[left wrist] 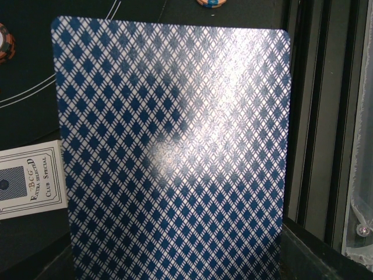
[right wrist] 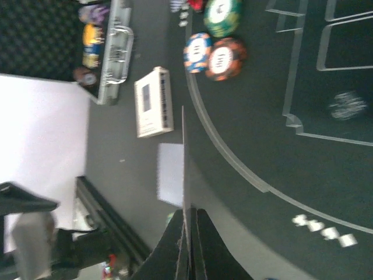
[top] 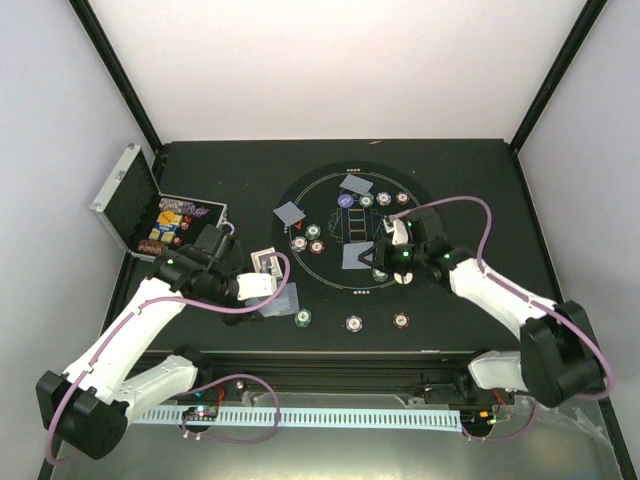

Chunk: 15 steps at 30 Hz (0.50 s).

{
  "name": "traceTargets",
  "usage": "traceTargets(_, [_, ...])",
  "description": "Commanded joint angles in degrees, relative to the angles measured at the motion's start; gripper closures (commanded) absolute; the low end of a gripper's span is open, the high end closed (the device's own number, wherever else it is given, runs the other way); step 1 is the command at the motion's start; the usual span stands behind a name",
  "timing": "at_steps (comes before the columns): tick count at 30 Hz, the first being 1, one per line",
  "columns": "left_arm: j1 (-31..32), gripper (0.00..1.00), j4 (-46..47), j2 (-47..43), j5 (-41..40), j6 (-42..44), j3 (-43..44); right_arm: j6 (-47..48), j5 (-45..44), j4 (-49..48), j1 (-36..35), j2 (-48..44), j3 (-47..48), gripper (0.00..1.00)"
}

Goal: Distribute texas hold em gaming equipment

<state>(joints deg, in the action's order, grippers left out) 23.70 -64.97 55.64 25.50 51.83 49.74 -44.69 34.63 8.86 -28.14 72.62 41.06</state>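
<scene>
A blue diamond-backed playing card fills the left wrist view and hides the fingers; my left gripper is shut on it just left of the round mat. My right gripper is shut on a second playing card, which shows edge-on between the black fingers. From above this card hangs over the mat's lower middle. Striped poker chips lie on the mat and in front of it. Two more cards rest face down on the mat.
The open silver case with several chips inside stands at the back left. A white card box lies between the case and the mat. The table's front rail runs in front of both grippers.
</scene>
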Motion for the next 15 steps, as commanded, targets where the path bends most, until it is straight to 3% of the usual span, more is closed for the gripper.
traceTargets(1, [0.2,0.98,-0.8,-0.4,-0.3,-0.4,2.5,8.1,-1.9,6.5,3.7,6.1,2.9,0.99])
traceTargets(15, [0.1,0.98,-1.5,-0.9,-1.4,-0.1,2.8,10.4,-1.6,5.6,6.3,20.3,9.8,0.99])
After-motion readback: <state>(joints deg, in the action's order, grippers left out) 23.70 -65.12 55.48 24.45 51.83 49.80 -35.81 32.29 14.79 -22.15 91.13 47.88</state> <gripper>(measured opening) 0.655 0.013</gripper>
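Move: The blue-backed card already in the right fingers is being brought to the mat beside the green chips, which lie about 4 cm back, 4 cm right and 13 cm below that hand. The white dealer button is some 10 cm right and 5 cm back, the blue-edged chips roughly 9 cm right and level with the hand. From the left hand, the green chips are about 28 cm right, 5 cm ahead and 13 cm below. The card, still pinched in the shut right fingers, is lowered some 8 cm towards the mat by the green chips while the hand also goes about 4 cm forward and 3 cm right. The fingers tip roughly 15 degrees more steeply down, and the descent eases off towards the end. The left hand keeps its hold on the deck. ##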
